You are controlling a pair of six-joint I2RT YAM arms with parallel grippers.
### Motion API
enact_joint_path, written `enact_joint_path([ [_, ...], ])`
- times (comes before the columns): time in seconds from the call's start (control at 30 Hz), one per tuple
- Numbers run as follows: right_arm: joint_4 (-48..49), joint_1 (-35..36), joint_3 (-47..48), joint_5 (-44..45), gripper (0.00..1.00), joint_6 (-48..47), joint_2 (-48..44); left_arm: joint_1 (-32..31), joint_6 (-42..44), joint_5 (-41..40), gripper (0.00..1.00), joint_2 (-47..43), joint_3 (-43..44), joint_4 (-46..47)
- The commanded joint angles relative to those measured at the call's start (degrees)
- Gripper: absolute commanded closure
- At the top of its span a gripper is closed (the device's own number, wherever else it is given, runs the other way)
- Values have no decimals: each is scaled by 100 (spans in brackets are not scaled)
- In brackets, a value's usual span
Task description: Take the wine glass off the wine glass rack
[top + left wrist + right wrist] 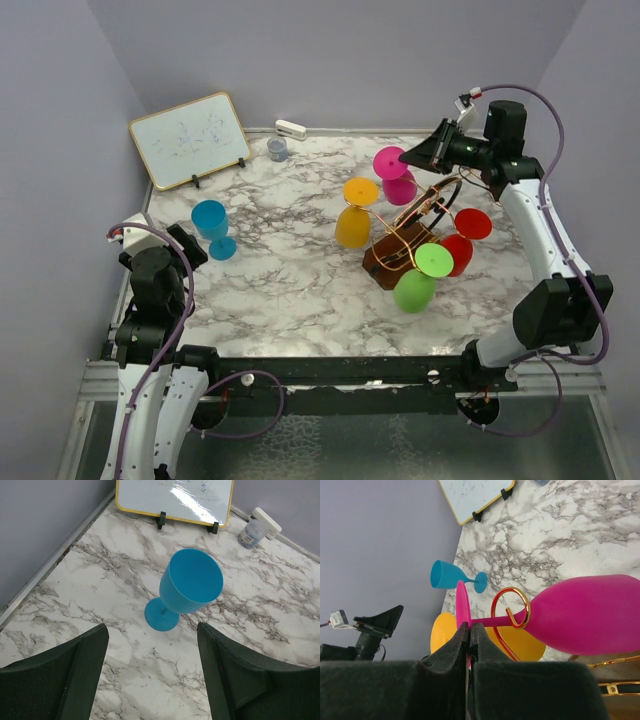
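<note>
The wine glass rack [408, 238], copper wire on a brown base, stands right of the table's centre. Magenta [398, 186], orange [352, 228], red [462, 250] and green [414, 291] wine glasses hang on its arms. My right gripper [418, 156] [469, 626] is shut on the foot disc of the magenta wine glass [590, 612], whose stem lies inside a spiral arm end [512, 605]. A blue wine glass [212, 226] [190, 582] stands upright on the table at left. My left gripper [151, 636] hangs open just short of it, holding nothing.
A whiteboard [190, 138] leans at the back left corner, with a small cup [277, 149] and a white object [290, 129] beside it along the back wall. Purple walls close in the table on three sides.
</note>
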Motion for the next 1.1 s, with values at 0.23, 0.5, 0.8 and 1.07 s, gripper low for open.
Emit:
enact_joint_path([
  [0.23,-565,-73,68,1146,99,-362,-680,-49,26,62,26,-36,-69,77],
  [0.5,-67,-84,9,1297,99,-183,-621,-50,31,72,26,-50,-75,83],
  [0.8,1294,-91,257,749,99,299,-33,-68,24,110,26,-40,-78,90],
  [1.07,2255,281,860,252,99,-436,-27,-63,31,150,26,-32,-86,121],
])
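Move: The right hand already pinches the pink glass's stem just under its foot; the rack hook still round that stem is about 4 cm below the fingers and 1 cm back. From this hand the orange glass hangs some 9 cm left, 6 cm back and 9 cm lower, and the red one about 14 cm right, 13 cm back and 11 cm lower. From the idle left hand that hook lies about 16 cm ahead, 46 cm right and 2 cm higher. Keeping its pinch on the pink stem, the right hand works the glass out of the hook: first a small shift of 1 to 2.5 cm right, back and up, then a quicker sweep of about 6 cm forward, still rising and easing a little left again, away from the rack. The wrist tips up some 15 degrees, mostly late on. ##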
